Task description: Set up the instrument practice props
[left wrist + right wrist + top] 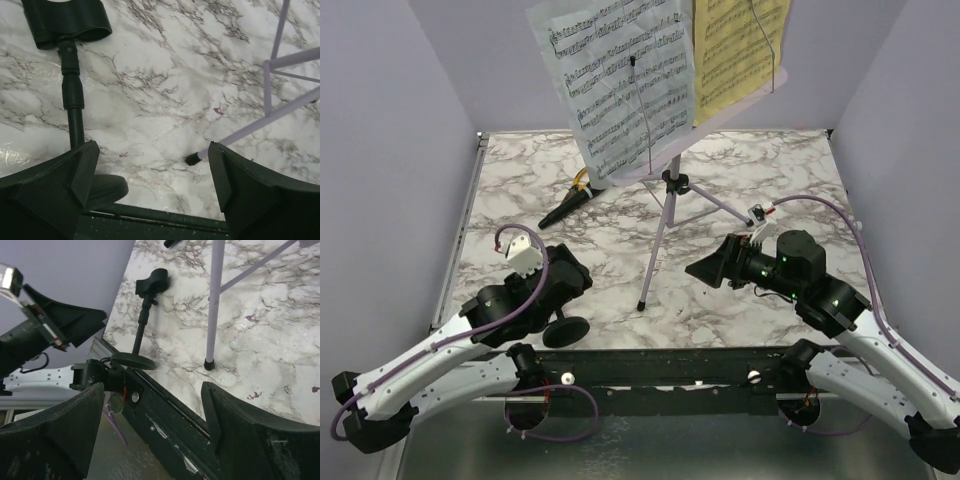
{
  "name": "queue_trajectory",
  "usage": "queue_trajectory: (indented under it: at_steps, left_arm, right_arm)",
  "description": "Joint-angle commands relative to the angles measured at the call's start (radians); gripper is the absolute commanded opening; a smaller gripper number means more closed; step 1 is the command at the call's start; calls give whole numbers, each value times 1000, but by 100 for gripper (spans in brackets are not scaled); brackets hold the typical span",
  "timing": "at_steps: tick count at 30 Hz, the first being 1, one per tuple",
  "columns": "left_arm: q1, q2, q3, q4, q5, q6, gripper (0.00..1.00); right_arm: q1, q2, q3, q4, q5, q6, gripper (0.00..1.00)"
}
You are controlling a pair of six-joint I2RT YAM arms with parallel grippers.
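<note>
The lilac music stand (663,222) stands on its tripod at mid-table and carries a white sheet-music page (620,80) and a yellow one (735,50). Left of the tripod, the black microphone (568,207) lies on the marble. Upright at the near edge is the short black mic stand (142,325), its round base (565,330) on the table. My left gripper (575,278) is open just above and beside it, holding nothing; its wrist view shows the stand's pole (73,95) left of the left finger. My right gripper (705,270) is open and empty, right of the tripod leg (215,305).
A black rail (670,365) runs along the table's near edge. Lilac walls close in the left, right and back. One tripod foot (192,159) rests between the two grippers. A metal strip (460,240) borders the table's left side.
</note>
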Motion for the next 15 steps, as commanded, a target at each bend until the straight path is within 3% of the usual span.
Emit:
queue_trajectory:
  at_steps: [1, 6, 15]
  left_arm:
    - [24, 16, -52, -41, -155, -72, 99]
    - [180, 49, -130, 128, -14, 44, 99]
    - [692, 265, -229, 410, 357, 288, 99]
  right_arm:
    - [3, -11, -3, 67, -63, 15, 85]
    - [4, -17, -7, 59, -86, 16, 85]
    - [5, -71, -19, 8, -74, 15, 85]
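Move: The black mic stand lies on the table with its clip end outward; its middle is about 5 cm ahead of the left hand, 8 cm to its left and 16 cm below. Its clip is roughly 13 cm ahead and 11 cm left. The music stand's near foot is some 12 cm right and 1 cm ahead; the microphone lies about 31 cm ahead, 9 cm left. From the right hand, the mic stand is about 36 cm left, 5 cm ahead and 22 cm down. The lying mic stand is closed in on from above: the left hand sinks about 8 cm while swinging left and forward over its post, gathering speed. The wrist turns some 20 degrees counter-clockwise and tips farther down, bringing the post between the wide-open fingers in its own view, still short of contact. ##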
